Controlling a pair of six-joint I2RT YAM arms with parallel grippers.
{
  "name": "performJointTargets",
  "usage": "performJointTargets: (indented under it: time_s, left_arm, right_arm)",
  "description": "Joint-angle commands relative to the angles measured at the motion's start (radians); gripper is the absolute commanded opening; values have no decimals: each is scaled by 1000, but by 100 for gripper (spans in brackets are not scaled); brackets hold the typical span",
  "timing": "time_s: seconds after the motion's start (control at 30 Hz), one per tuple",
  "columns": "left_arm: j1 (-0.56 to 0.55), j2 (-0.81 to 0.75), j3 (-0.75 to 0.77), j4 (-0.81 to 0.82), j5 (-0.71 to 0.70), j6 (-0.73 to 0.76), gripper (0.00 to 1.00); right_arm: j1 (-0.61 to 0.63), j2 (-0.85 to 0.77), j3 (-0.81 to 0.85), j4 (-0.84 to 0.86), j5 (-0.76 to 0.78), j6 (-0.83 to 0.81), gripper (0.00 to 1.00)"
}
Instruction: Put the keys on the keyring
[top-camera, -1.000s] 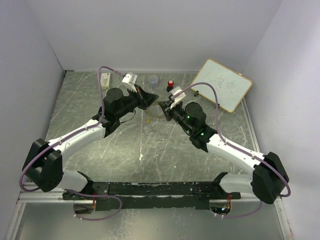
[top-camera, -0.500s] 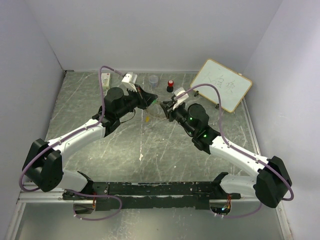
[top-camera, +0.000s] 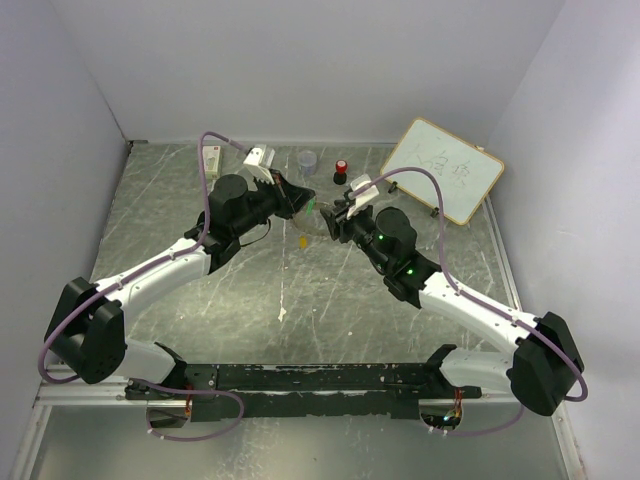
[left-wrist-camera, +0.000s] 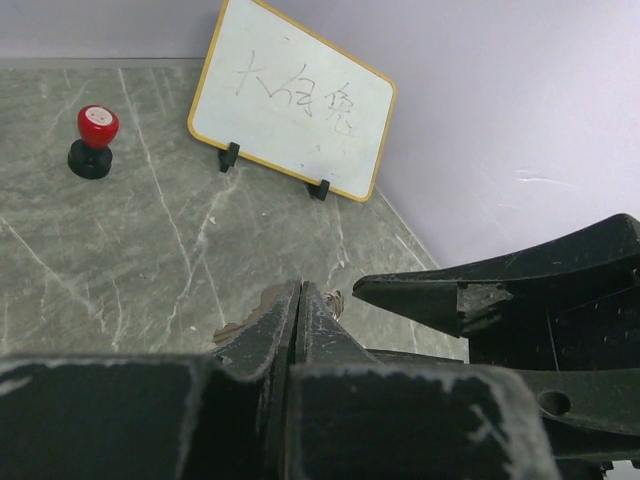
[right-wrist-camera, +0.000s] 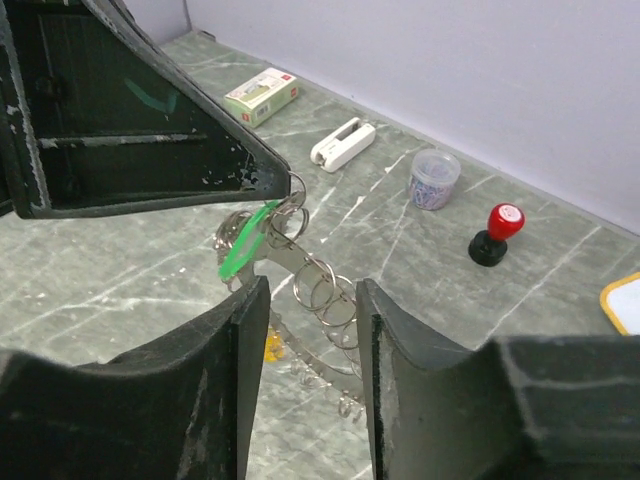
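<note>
In the right wrist view my left gripper (right-wrist-camera: 290, 186) is shut on the top of the keyring (right-wrist-camera: 291, 250), a silver band with several small loops that hangs down from it above the table. The green key (right-wrist-camera: 243, 245) dangles on the ring just below those fingertips. The yellow-orange key (right-wrist-camera: 270, 348) hangs from the lower part of the ring. My right gripper (right-wrist-camera: 312, 305) stands open, one finger on each side of the hanging ring and not touching it. From above, the left gripper (top-camera: 303, 203) and the right gripper (top-camera: 335, 222) face each other closely, the green key (top-camera: 311, 207) between them.
A small cup of clips (right-wrist-camera: 435, 178), a red-capped black knob (right-wrist-camera: 497, 232), a white stapler-like piece (right-wrist-camera: 342, 143) and a small box (right-wrist-camera: 262, 96) stand along the back. A whiteboard (top-camera: 445, 170) leans at the back right.
My right gripper has opened and let go near the ring. The green key now hangs beside the left fingertips. The left gripper stays shut in place.
</note>
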Motion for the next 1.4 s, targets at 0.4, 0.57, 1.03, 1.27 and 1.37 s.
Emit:
performJointTargets:
  time_s: [0.4, 0.57, 1.03, 1.27, 1.37]
  left_arm:
    - [-8, -63, 92, -50, 118, 103, 7]
    - [-7, -67, 107, -69, 146, 121, 7]
    - [-2, -89, 106, -90, 221, 179, 7]
    - [1, -77, 111, -85, 252, 182, 7]
    - [0, -70, 117, -88, 260, 184, 7]
  right_arm:
    - [-198, -81, 49, -147, -301, -101, 72]
    - [-231, -66, 65, -135, -405, -68, 72]
    - [-271, -114, 6, -10, -496, 24, 68]
    - [-273, -91, -1, -3, -575, 15, 73]
    - [-273, -83, -5, 11, -621, 16, 74]
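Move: Just off the right fingertips, about 4 cm to their left, 1 cm ahead and 1 cm lower, hangs the green key; the keyring's middle is some 3 cm left, level front to back, 6 cm below. The yellow key hangs about 5 cm left, 2 cm back and 8 cm down. From the left hand, already pinching the keyring's upper edge, the green key is roughly 1 cm back, 1 cm left and 2 cm below. Opening wide beside the green key, the right hand sweeps about 4 cm to its right and slightly forward, away from the key, then eases back and a little left while rising some 3 cm overall and turning about 15 degrees counter-clockwise. The left hand keeps its pinch on the keyring, drawing it back roughly 4 cm and up 2 to 3 cm with a clockwise turn. ##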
